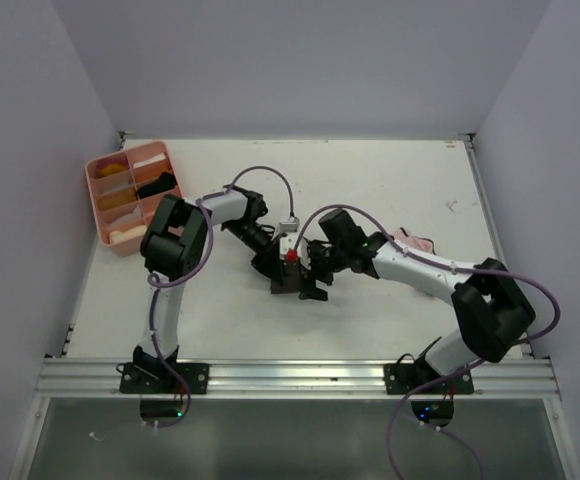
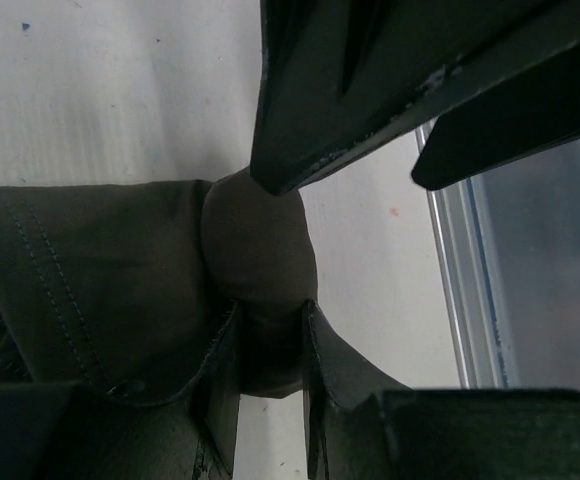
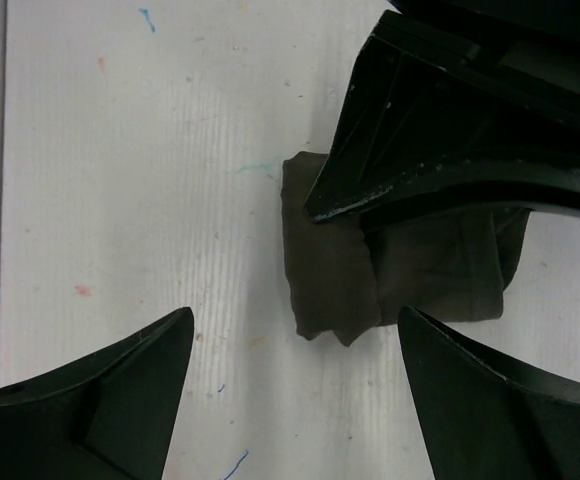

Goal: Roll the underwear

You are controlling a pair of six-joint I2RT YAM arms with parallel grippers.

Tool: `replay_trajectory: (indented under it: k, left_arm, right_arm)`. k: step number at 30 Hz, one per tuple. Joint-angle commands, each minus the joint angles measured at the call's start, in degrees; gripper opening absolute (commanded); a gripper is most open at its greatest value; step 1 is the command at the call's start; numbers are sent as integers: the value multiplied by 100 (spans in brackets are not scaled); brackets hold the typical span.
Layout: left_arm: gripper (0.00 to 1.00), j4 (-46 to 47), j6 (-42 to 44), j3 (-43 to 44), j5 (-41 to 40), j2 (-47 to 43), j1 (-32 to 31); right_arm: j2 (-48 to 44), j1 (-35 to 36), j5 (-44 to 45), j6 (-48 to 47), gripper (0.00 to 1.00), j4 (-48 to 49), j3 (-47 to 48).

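The dark olive-brown underwear (image 3: 335,265) lies rolled into a short bundle on the white table, mid-table in the top view (image 1: 288,284). My left gripper (image 2: 270,365) is shut on one rounded end of that roll (image 2: 260,250), a finger on each side of the cloth. My right gripper (image 3: 295,318) stands open just short of the roll's other end, with its fingertips (image 3: 160,350) wide apart and nothing between them. The two grippers meet nose to nose over the bundle (image 1: 300,272). A pale pink underwear (image 1: 417,243) lies behind the right forearm, partly hidden.
A pink compartment tray (image 1: 105,215) holding rolled cloths stands at the table's back left. An aluminium rail (image 1: 290,375) runs along the near edge, also seen in the left wrist view (image 2: 460,300). White walls close in the table on three sides.
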Motion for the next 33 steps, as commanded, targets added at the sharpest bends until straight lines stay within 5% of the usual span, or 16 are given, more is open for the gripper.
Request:
replay_trajectory:
  k: [1, 13, 22, 27, 29, 33]
  left_arm:
    - [0, -138, 72, -158, -1136, 569, -65]
    - [0, -15, -218, -18, -1128, 824, -65]
    - [0, -6, -289, 97, -1110, 947, -56]
    - [1, 20, -429, 149, -1084, 851, -21]
    - [12, 247, -639, 97, -1093, 754, 5]
    - [33, 915, -1271, -123, -1005, -17, 146]
  right_arm:
    - [56, 154, 618, -697, 86, 605, -102]
    - [513, 628, 522, -1146, 75, 915, -296]
    - [917, 725, 336, -1040, 56, 897, -323]
    - [1373, 717, 179, -935, 25, 687, -59]
    - [1470, 717, 108, -830, 9, 634, -6]
    - [1708, 673, -181, -689, 0, 449, 152]
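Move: The roll of dark underwear lies about 6 cm to the right hand's left, level with it fore and aft and some 7 cm below. The loose flap, still unrolled, spreads forward from the roll, its middle about 4 cm farther out than the roll and 1 cm lower. From the left hand, which still pinches the roll's left end, the roll's middle is some 3 cm to the right, level fore and aft and about 1 cm lower. The right hand sinks about 6 cm and works some 3 cm left onto the free right end of the underwear roll, turning about 10 degrees counter-clockwise, its wide-open fingers shutting mostly in the second half until they pinch the roll there. Meanwhile the left hand keeps its pinch on the left end, drawing it just under 2 cm back towards the base early on while its wrist goes on rolling some 15 degrees so the back-pointing fingers tip upward, and then nearly stays put. ##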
